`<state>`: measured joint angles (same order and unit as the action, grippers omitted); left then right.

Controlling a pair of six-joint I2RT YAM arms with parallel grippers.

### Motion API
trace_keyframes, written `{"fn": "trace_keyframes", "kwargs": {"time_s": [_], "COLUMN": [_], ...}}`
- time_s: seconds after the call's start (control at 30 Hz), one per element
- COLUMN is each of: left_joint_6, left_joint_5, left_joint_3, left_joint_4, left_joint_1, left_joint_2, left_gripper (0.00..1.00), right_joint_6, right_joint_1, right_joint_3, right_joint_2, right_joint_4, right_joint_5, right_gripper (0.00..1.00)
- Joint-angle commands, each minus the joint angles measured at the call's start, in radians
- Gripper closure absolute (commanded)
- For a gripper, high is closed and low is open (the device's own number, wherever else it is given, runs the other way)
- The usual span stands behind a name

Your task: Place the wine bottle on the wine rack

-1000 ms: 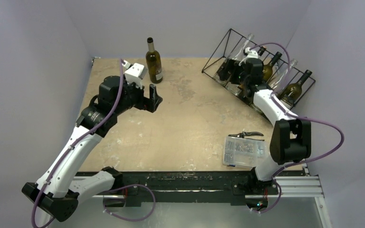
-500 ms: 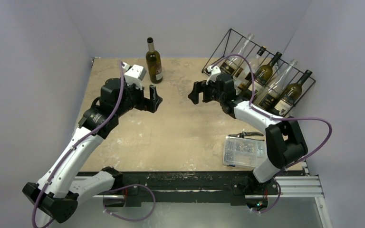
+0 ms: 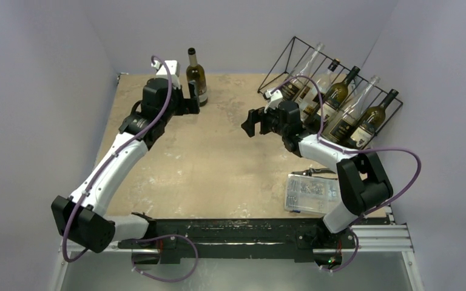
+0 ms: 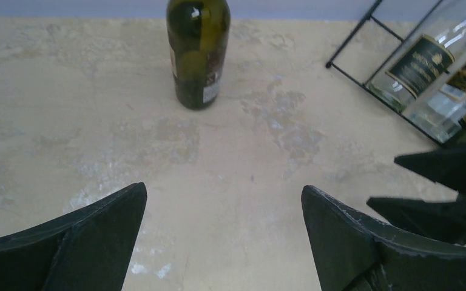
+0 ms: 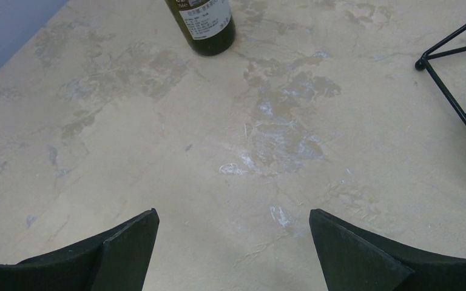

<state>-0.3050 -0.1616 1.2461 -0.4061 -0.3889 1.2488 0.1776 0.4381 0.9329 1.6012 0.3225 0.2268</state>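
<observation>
The wine bottle, dark green with a label, stands upright at the table's far edge, and nothing grips it. My left gripper hovers open just in front of it and to its left. In the left wrist view the bottle stands ahead of the spread jaws. The black wire wine rack sits at the far right with several bottles lying in it. My right gripper is open over the table's middle, left of the rack, facing the bottle. Nothing lies between its jaws.
A clear plastic parts box and pliers lie near the right arm's base. The rack's corner shows at the upper right of the left wrist view, and its foot at the right wrist view's right edge. Walls close the far and side edges.
My left arm has reached toward the far edge and now sits beside the bottle, its jaws a little wider. My right gripper has drawn back from the rack to the table's middle.
</observation>
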Motion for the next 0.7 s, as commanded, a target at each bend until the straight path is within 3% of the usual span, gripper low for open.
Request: {"fn": "trace_keyframes", "kwargs": {"time_s": [0.0, 0.2, 0.43, 0.67], "left_joint_6": [0.019, -0.038, 0.128, 0.141], "left_joint_5": [-0.161, -0.144, -0.134, -0.152], "left_joint_3": [0.104, 0.286, 0.39, 0.548], "left_joint_4": [0.227, 0.312, 0.598, 0.596], "left_joint_1": [0.022, 0.097, 0.107, 0.107], "left_joint_2": [0.101, 0.324, 0.523, 0.695], "left_gripper": [0.0, 0.0, 0.0, 0.08], "right_joint_6": [-0.045, -0.05, -0.056, -0.062], "right_joint_1": [-0.002, -0.001, -0.002, -0.002], "right_joint_3": [0.025, -0.017, -0.018, -0.032], "right_joint_2": [-0.02, -0.074, -0.099, -0.134], "right_joint_4": [0.048, 0.104, 0.111, 0.127], "right_joint_5": [-0.009, 0.003, 0.014, 0.026], "right_gripper": [0.01, 0.01, 0.01, 0.01]}}
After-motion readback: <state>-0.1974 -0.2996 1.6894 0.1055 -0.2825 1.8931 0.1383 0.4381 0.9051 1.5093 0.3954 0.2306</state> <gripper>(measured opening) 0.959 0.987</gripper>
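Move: The last standing wine bottle is some 22 cm ahead of the left hand, about 1 cm to the right, its middle about 14 cm lower. To the right of that bottle, the clear bottle at the rack's left end is about 24 cm ahead of the left hand and 42 cm to the right, and the rack's middle about 15 cm ahead and 50 cm right, both some 15 cm lower. From the right hand, the standing bottle is about 19 cm ahead and 20 cm left, level. The wine bottle's neck is what the left hand reaches for: the open gripper sweeps forward about 21 cm towards it, rising slightly, while the fingers tilt up some 20 degrees to nearly level and turn a little counter-clockwise, bringing the mouth between the fingertips without closing. The empty right hand, well off to the side, rises about 4 cm and tips up slightly. ##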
